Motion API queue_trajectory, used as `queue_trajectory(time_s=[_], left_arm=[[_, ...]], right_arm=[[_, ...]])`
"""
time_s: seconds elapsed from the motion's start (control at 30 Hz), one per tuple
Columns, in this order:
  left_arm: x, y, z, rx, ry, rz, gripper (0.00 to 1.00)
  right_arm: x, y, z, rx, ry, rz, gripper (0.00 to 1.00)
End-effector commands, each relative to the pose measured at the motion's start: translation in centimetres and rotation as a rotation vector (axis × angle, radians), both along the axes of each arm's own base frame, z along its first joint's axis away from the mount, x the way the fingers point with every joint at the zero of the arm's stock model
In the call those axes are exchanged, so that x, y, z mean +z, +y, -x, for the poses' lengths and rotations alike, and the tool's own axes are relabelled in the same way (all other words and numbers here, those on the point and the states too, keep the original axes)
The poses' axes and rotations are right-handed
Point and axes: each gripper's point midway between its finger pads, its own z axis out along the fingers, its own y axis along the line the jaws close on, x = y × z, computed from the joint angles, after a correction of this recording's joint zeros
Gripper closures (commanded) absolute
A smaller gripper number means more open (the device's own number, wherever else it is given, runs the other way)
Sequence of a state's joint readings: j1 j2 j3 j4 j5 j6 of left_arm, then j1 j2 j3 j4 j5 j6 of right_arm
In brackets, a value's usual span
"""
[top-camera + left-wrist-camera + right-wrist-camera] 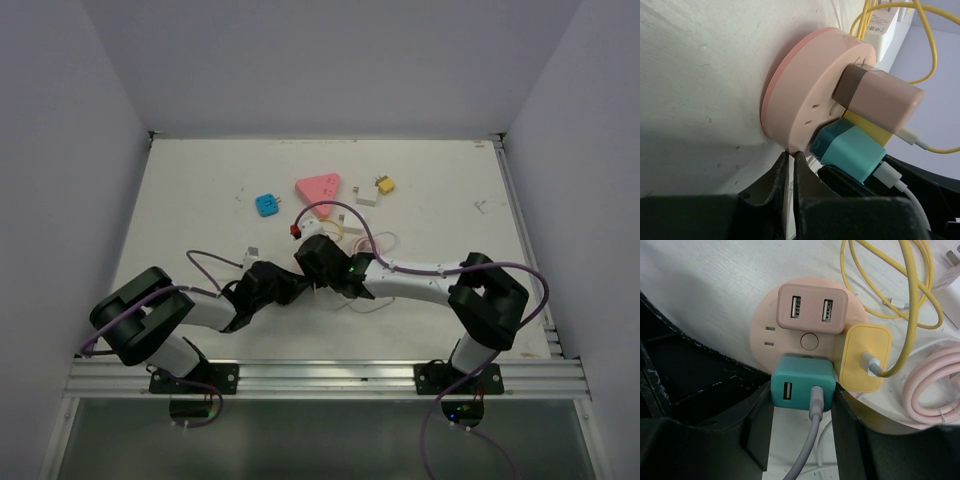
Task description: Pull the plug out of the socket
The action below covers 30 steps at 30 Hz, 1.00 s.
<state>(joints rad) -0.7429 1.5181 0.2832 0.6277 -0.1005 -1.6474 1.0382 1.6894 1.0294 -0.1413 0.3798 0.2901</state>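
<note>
A round pink socket point(765, 315) lies flat on the white table with three plugs in it. The teal plug point(800, 380), with a grey cable point(807, 450) in it, sits at the near side. My right gripper point(802, 390) is shut on it, one finger against each side. The left wrist view shows the same socket point(805, 85) from the side and the teal plug point(855, 150) standing up from it. My left gripper point(791, 155) is shut, its tips against the socket's lower rim. From above, both grippers point(305, 270) meet mid-table and hide the socket.
A pink-beige plug point(812, 307) and a yellow plug point(860, 360) share the socket. Yellow cable point(910, 290) loops and a coiled pink cable point(935, 385) lie to its right. Farther back are a pink triangular socket point(318, 187), a blue block point(266, 205) and a yellow plug point(384, 185).
</note>
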Motion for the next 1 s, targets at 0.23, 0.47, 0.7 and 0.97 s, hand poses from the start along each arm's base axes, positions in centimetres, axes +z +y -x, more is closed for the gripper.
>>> queue_trajectory(time_s=[0.23, 0.47, 0.7, 0.97], left_arm=[[-9.2, 6.5, 6.6, 0.032, 0.359, -0.308, 1.0], [-9.4, 6.6, 6.5, 0.038, 0.382, -0.303, 1.0], [-9.6, 6.6, 6.5, 0.036, 0.395, -0.317, 1.0], [-9.2, 6.4, 6.5, 0.03, 0.393, -0.313, 1.0]], right_arm=[[12.6, 6.4, 1.9, 0.161, -0.062, -0.444, 1.0], [15.4, 5.7, 1.7, 0.165, -0.12, -0.499, 1.0], [17.4, 6.1, 1.6, 0.174, -0.139, -0.54, 1.0], [17.1, 4.2, 0.9, 0.106, -0.148, -0.501, 1.0]])
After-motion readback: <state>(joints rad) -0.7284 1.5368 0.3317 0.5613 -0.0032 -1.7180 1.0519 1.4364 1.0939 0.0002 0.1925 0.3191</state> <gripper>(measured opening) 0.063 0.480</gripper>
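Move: The right hand already grips the teal plug, still in the round pink socket, whose middle lies about 2 cm ahead, 1 cm left and 5 cm below that hand. Almost level with the plug stand the tan plug, some 4 cm ahead and 2 cm left of that hand, and the yellow plug, 3 cm ahead and 2 cm right. From the left hand's shut tips, the socket's middle is roughly 4 cm straight ahead and 1 cm lower; the teal plug 2 cm ahead, 1 cm right and 4 cm up. Keeping its pinch on the teal plug, the right hand works it back and a little right by 1 to 2 cm while barely rising, then snaps upward off the socket, some 15 cm in all, swinging left as it rolls about 30 degrees, left side up. The left hand keeps its closed tips against the socket's near rim, giving about 1 cm to the right. ##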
